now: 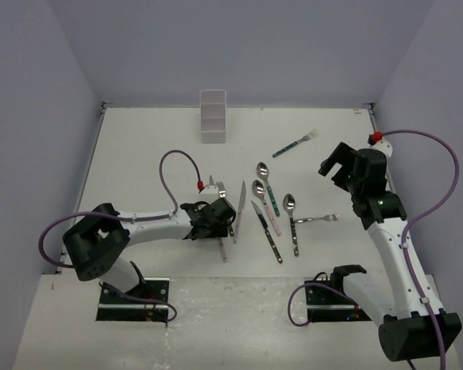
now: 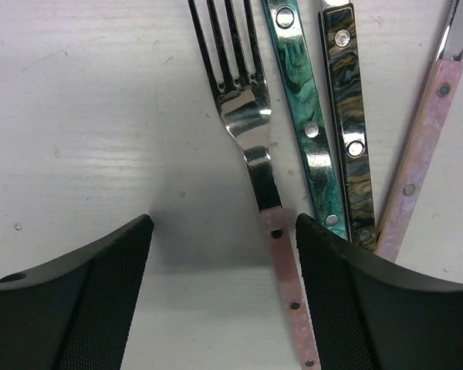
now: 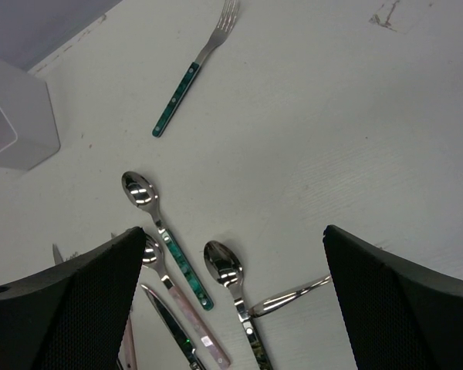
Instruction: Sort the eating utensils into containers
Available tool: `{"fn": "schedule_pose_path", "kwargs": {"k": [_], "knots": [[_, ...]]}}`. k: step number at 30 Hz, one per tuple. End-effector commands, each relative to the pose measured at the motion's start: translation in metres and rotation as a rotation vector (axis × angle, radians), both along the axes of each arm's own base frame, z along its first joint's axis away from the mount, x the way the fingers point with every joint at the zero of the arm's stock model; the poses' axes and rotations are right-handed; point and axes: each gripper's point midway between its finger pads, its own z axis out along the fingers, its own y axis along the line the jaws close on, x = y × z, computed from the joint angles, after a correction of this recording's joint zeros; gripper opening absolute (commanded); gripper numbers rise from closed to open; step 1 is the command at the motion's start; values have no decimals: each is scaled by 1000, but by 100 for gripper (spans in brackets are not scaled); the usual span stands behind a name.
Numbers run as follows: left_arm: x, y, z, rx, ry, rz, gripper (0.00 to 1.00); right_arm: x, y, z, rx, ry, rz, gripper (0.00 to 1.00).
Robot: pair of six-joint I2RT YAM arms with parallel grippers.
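My left gripper (image 1: 214, 219) (image 2: 224, 258) is down on the table, open, its jaws astride the pink handle of a fork (image 2: 248, 123) (image 1: 221, 202). The handle lies close against the right finger (image 2: 355, 301); a wide gap separates it from the left finger (image 2: 69, 308). Teal (image 2: 302, 108), black (image 2: 347, 116) and pink (image 2: 420, 146) handles lie just beside the fork. My right gripper (image 1: 341, 165) (image 3: 233, 239) hangs open and empty above the other utensils: a teal spoon (image 3: 160, 231), a black-handled spoon (image 3: 230, 281) and a teal fork (image 3: 191, 77). The white container (image 1: 213, 116) stands at the back.
A pink spoon (image 1: 265, 203), a black knife (image 1: 268, 233), a silver fork (image 1: 318, 219) and a long knife (image 1: 239, 210) lie mid-table. The container's corner (image 3: 19, 127) shows in the right wrist view. Purple cables loop beside both arms.
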Motion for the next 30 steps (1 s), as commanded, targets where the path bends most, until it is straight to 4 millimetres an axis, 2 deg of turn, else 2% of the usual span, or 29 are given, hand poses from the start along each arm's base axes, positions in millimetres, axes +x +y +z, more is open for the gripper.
{"fn": "schedule_pose_path", "kwargs": {"k": [1,4,7,8,10,11,12,13,17,19,20,23,25,26,27,28,29,30], "knots": [[-3,6,-12,25,14,58,76,-1,4,2,3,-20,25,99],[0,3,-13,23,13,58,67,-1,6,3,7,-22,32,99],[2,2,-17,37,16,68,45,0,6,3,8,-24,35,99],[1,4,-18,50,22,79,34,0,6,3,8,-26,36,99],[1,4,-18,43,24,96,20,-1,6,2,7,-24,38,99],[1,6,-16,42,19,104,8,0,7,4,9,-30,39,99],[1,7,-15,41,16,109,3,-1,7,3,8,-29,41,99],[3,6,-11,32,5,114,0,0,7,2,9,-28,42,99],[19,12,17,58,-94,139,0,2,12,3,10,-47,81,99],[34,7,46,40,-166,147,0,4,17,6,6,-70,117,99],[42,12,60,61,-217,159,0,4,24,7,17,-77,160,99],[72,4,126,16,-390,158,0,6,38,13,27,-124,245,99],[90,11,164,15,-483,123,0,8,43,18,36,-153,277,99],[105,3,190,-55,-560,123,0,7,47,17,52,-150,297,99],[123,16,204,-9,-608,82,0,7,52,18,60,-156,322,99],[140,4,234,-120,-699,52,0,6,59,13,74,-149,363,99],[153,8,248,-135,-748,45,0,7,62,12,75,-154,379,99],[180,13,275,-158,-855,14,0,10,62,14,65,-173,387,99]]}}
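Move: The pink-handled fork lies under the open left fingers, its middle about 2 cm to their right, level fore and aft and 1 cm below. The green-handled knife is some 6 cm ahead and 2 cm right of that hand, and the brown-handled fork 5 cm ahead and 4 cm right. The container stands about 31 cm ahead, 1 cm right. From the right hand the pink-handled fork is roughly 31 cm left, 10 cm back and 23 cm below. Left pinches the pink-handled fork, lifts it about 16 cm and forward towards the container; right swings left. ##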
